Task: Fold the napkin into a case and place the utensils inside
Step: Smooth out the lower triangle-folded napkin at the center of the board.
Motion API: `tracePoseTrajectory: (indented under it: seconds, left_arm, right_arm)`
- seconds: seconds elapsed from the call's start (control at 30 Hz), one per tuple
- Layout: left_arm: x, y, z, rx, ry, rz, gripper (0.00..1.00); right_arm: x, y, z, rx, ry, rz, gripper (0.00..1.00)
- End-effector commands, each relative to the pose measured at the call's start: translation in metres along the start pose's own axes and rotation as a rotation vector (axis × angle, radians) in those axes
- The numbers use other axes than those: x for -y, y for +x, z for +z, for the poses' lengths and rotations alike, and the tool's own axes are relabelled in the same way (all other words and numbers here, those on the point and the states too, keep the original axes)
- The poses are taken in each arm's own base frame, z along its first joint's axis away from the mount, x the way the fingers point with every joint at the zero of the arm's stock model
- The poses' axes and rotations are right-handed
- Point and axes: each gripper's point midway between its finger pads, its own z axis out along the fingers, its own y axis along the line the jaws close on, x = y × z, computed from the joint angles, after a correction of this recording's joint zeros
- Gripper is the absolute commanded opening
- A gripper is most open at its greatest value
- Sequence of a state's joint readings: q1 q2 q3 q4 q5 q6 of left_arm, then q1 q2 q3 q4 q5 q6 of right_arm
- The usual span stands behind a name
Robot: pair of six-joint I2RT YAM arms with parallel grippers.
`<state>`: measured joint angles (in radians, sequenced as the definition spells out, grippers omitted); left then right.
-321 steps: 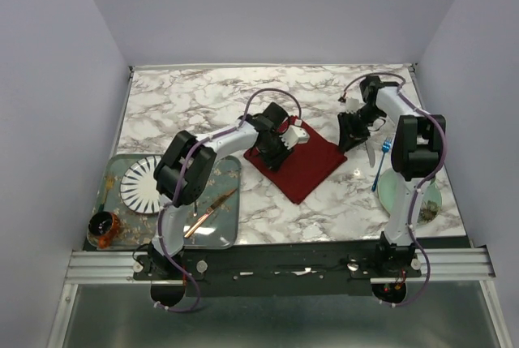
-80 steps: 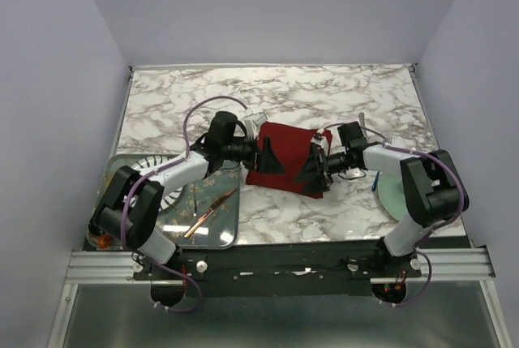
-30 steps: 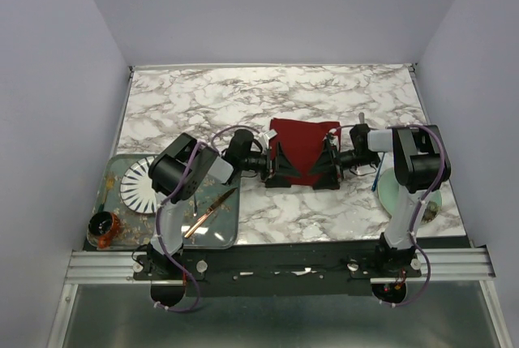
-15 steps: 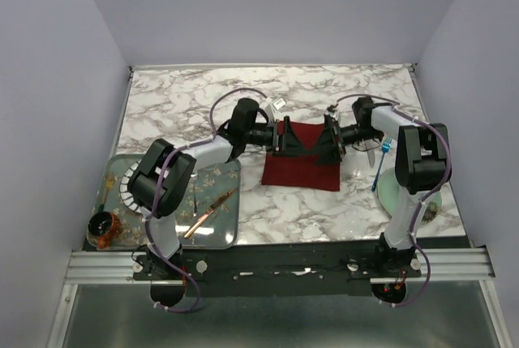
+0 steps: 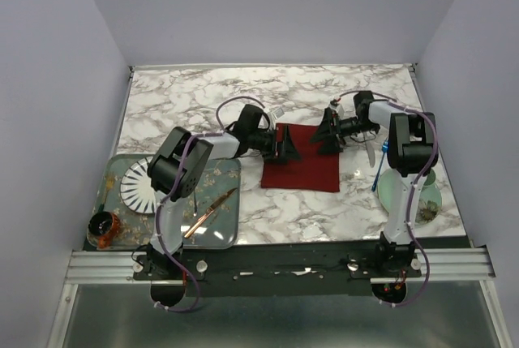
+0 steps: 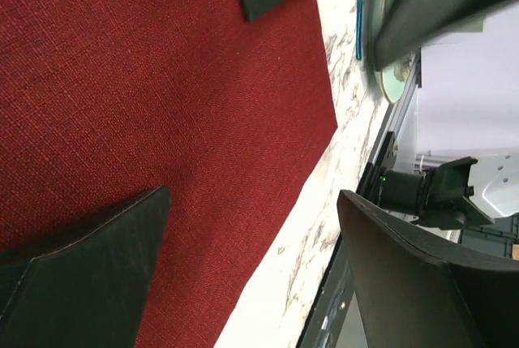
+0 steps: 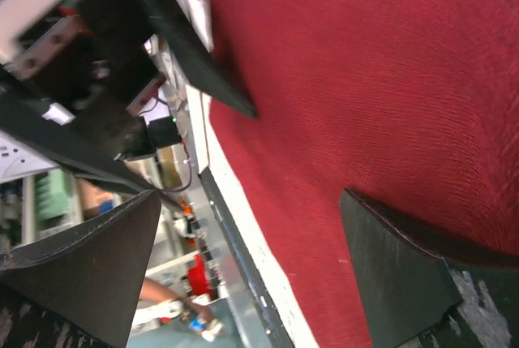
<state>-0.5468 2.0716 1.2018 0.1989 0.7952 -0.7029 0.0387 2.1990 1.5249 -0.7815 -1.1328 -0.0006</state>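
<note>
The dark red napkin (image 5: 302, 165) lies flat on the marble table as a near-square rectangle; it fills the left wrist view (image 6: 162, 105) and the right wrist view (image 7: 381, 80). My left gripper (image 5: 285, 143) (image 6: 253, 194) hovers open over its far left part. Facing it, my right gripper (image 5: 327, 133) (image 7: 251, 194) hovers open over the far right corner. Neither has anything between its fingers. The blue-handled fork (image 5: 381, 163) (image 6: 358, 15) lies right of the napkin, and a pale utensil (image 5: 369, 152) lies beside it.
A pale green plate (image 5: 409, 192) (image 6: 389, 80) sits at the near right under the right arm. On the left, a tray (image 5: 227, 230) holds a white striped plate (image 5: 139, 186) and a copper knife (image 5: 209, 212). A dark cup (image 5: 104, 226) stands at the tray's near left corner.
Both grippers have opened wide over the napkin. The napkin now shows flat and uncovered on its near side.
</note>
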Motion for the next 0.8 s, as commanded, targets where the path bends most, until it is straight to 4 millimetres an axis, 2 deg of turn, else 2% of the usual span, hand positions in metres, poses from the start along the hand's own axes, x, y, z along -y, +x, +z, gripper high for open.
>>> tracePoseTrajectory:
  seconds: [0.0,0.07,0.1,0.17,0.2,0.27,0.37,0.4,0.47,0.53,0.63,0.77]
  left_arm:
    - [-0.021,0.042,-0.013,-0.05,-0.076,-0.082,0.99]
    - [-0.017,0.051,-0.02,-0.053,-0.073,-0.098,0.99]
    - [-0.02,0.063,-0.024,-0.071,-0.082,-0.121,0.99]
    - [-0.013,0.07,-0.031,-0.08,-0.065,-0.121,0.99]
    - [-0.014,0.078,-0.034,-0.092,-0.069,-0.131,0.99]
    - [-0.004,0.077,-0.04,-0.088,-0.052,-0.104,0.99]
    - [0.017,0.066,-0.044,-0.072,-0.007,-0.022,0.99]
    - [0.025,0.056,-0.044,-0.06,0.008,0.01,0.99]
    - [0.033,0.046,-0.044,-0.045,0.02,0.061,0.99]
    - [0.039,0.028,-0.042,-0.019,0.018,0.123,0.99]
    - [0.035,0.011,-0.034,0.001,-0.007,0.155,0.99]
    - [0.014,0.0,-0.021,0.013,-0.052,0.124,0.99]
  right_arm:
    - [0.023,0.022,0.012,-0.033,0.004,0.075,1.0]
    - [0.024,0.033,0.014,-0.041,-0.01,0.105,1.0]
    - [0.022,0.044,0.014,-0.052,-0.023,0.128,1.0]
    - [0.019,0.056,0.014,-0.062,-0.036,0.145,1.0]
    - [0.014,0.06,0.013,-0.064,-0.057,0.154,1.0]
    - [0.0,0.067,0.007,-0.066,-0.073,0.152,1.0]
    - [-0.024,0.052,-0.003,-0.046,-0.105,0.118,1.0]
    - [-0.033,0.046,-0.005,-0.039,-0.126,0.101,1.0]
    - [-0.044,0.028,-0.009,-0.018,-0.14,0.067,1.0]
    - [-0.048,0.017,-0.011,-0.007,-0.144,0.053,1.0]
    - [-0.038,0.003,-0.007,-0.006,-0.134,0.068,1.0]
    - [-0.016,-0.003,-0.003,-0.006,-0.121,0.102,1.0]
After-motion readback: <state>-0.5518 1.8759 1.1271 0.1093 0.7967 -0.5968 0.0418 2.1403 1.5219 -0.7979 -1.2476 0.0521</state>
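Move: Both my hands are low over the napkin with the fingers pointing inward. Its middle is about 4 cm right and 2 cm back of my left hand, and some 6 cm left and 5 cm back of my right, roughly 3 cm below each. The silver knife lies about 15 cm right and 3 cm back of my right hand, with the blue fork some 19 cm right and 8 cm back of that same hand. I drag the napkin towards my base with both hands, open fingers resting on the cloth. My right hand first sinks a little, then sweeps back about 6 cm. My left goes back as far, also drifting some 3 cm left. Then both lift clear, about 4 cm above their starting height, and swing forward again over the napkin, fingers still wide open. ##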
